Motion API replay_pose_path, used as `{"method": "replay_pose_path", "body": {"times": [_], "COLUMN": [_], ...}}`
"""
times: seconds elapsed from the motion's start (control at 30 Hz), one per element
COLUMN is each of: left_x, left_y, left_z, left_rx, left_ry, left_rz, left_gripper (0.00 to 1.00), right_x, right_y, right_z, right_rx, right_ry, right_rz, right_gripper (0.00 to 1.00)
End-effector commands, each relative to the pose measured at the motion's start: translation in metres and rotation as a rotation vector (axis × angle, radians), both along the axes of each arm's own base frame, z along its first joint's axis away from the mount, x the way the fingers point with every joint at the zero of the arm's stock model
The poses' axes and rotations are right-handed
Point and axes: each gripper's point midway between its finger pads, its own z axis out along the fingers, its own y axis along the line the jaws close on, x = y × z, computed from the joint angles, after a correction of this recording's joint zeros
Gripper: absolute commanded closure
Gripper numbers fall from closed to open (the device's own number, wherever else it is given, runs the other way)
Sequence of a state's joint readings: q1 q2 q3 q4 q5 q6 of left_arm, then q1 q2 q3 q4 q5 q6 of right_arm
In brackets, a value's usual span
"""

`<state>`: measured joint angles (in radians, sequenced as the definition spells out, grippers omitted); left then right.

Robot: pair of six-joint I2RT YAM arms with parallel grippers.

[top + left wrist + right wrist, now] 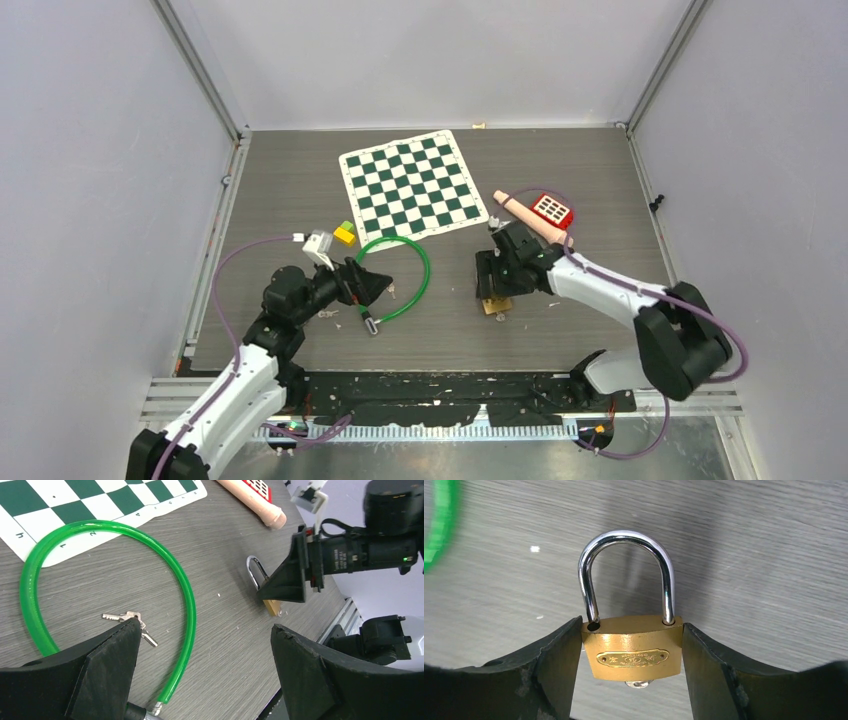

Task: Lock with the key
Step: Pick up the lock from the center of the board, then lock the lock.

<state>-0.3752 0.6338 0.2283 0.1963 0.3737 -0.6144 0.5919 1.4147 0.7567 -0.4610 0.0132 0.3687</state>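
Observation:
A brass padlock with a steel shackle is held just above the table, also seen in the top view as the padlock. The shackle's left leg sits just out of its hole. My right gripper is shut on the padlock's body, one finger against each side. A small bunch of keys lies on the table inside the loop of a green cable lock. My left gripper hovers wide open over the cable, its left finger right beside the keys, holding nothing.
A green-and-white chessboard mat lies at the back. A pink wooden stick and a red keypad toy sit just behind the right arm. Yellow and green blocks lie near the left arm.

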Motion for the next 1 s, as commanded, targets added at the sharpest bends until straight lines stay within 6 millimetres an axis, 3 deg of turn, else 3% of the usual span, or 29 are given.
{"method": "replay_pose_path", "body": {"times": [0.0,0.13,0.23,0.5,0.6,0.77,0.97], "left_x": [0.001,0.003,0.003,0.005,0.002,0.005,0.007], "left_y": [-0.012,-0.021,-0.032,-0.057,-0.068,-0.084,-0.111], "left_z": [0.019,0.03,0.048,0.096,0.113,0.133,0.138], "left_rx": [-0.073,-0.086,-0.104,-0.122,-0.13,-0.121,-0.093], "left_ry": [-0.054,-0.115,-0.194,-0.394,-0.478,-0.563,-0.599], "left_rz": [-0.027,-0.001,-0.006,-0.056,-0.079,-0.062,-0.088], "left_gripper": [0.05,0.05,0.05,0.07,0.07,0.07,0.08], "right_x": [0.024,0.027,0.031,0.027,0.03,0.03,0.023], "right_y": [0.053,0.079,0.091,0.096,0.091,0.092,0.101], "right_z": [0.081,0.128,0.163,0.245,0.255,0.256,0.265], "right_rx": [0.384,0.642,0.766,1.033,1.085,1.176,1.213], "right_ry": [-0.198,-0.275,-0.348,-0.492,-0.5,-0.429,-0.397], "right_rz": [-0.052,-0.12,-0.184,-0.387,-0.484,-0.626,-0.674], "right_gripper": [0.55,0.55,0.55,0.54,0.54,0.54,0.55]}}
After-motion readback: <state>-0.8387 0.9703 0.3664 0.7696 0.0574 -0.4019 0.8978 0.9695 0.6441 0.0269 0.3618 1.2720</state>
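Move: The padlock is already pinched in the right gripper, just clear of the table. The left gripper's open fingers, towards which it goes, are about 22 cm to the right hand's left, level in reach and some 12 cm higher. Also from the right hand, the green loop's middle is 20 cm left and 4 cm ahead. For the left hand the padlock is 22 cm right and 12 cm below, while loose keys lie 14 cm beneath it, 2 cm right and 1 cm ahead. The padlock, kept firmly shut between the right fingers, is carried up some 19 cm and left about 10 cm towards the left gripper, the wrist swinging its fingers from down to pointing left; towards the end the travel dies out and the hand mostly turns clockwise. The empty left hand, fingers wide, comes to meet it, going right and then also up, about 10 cm each way, its fingers tipping upward. ##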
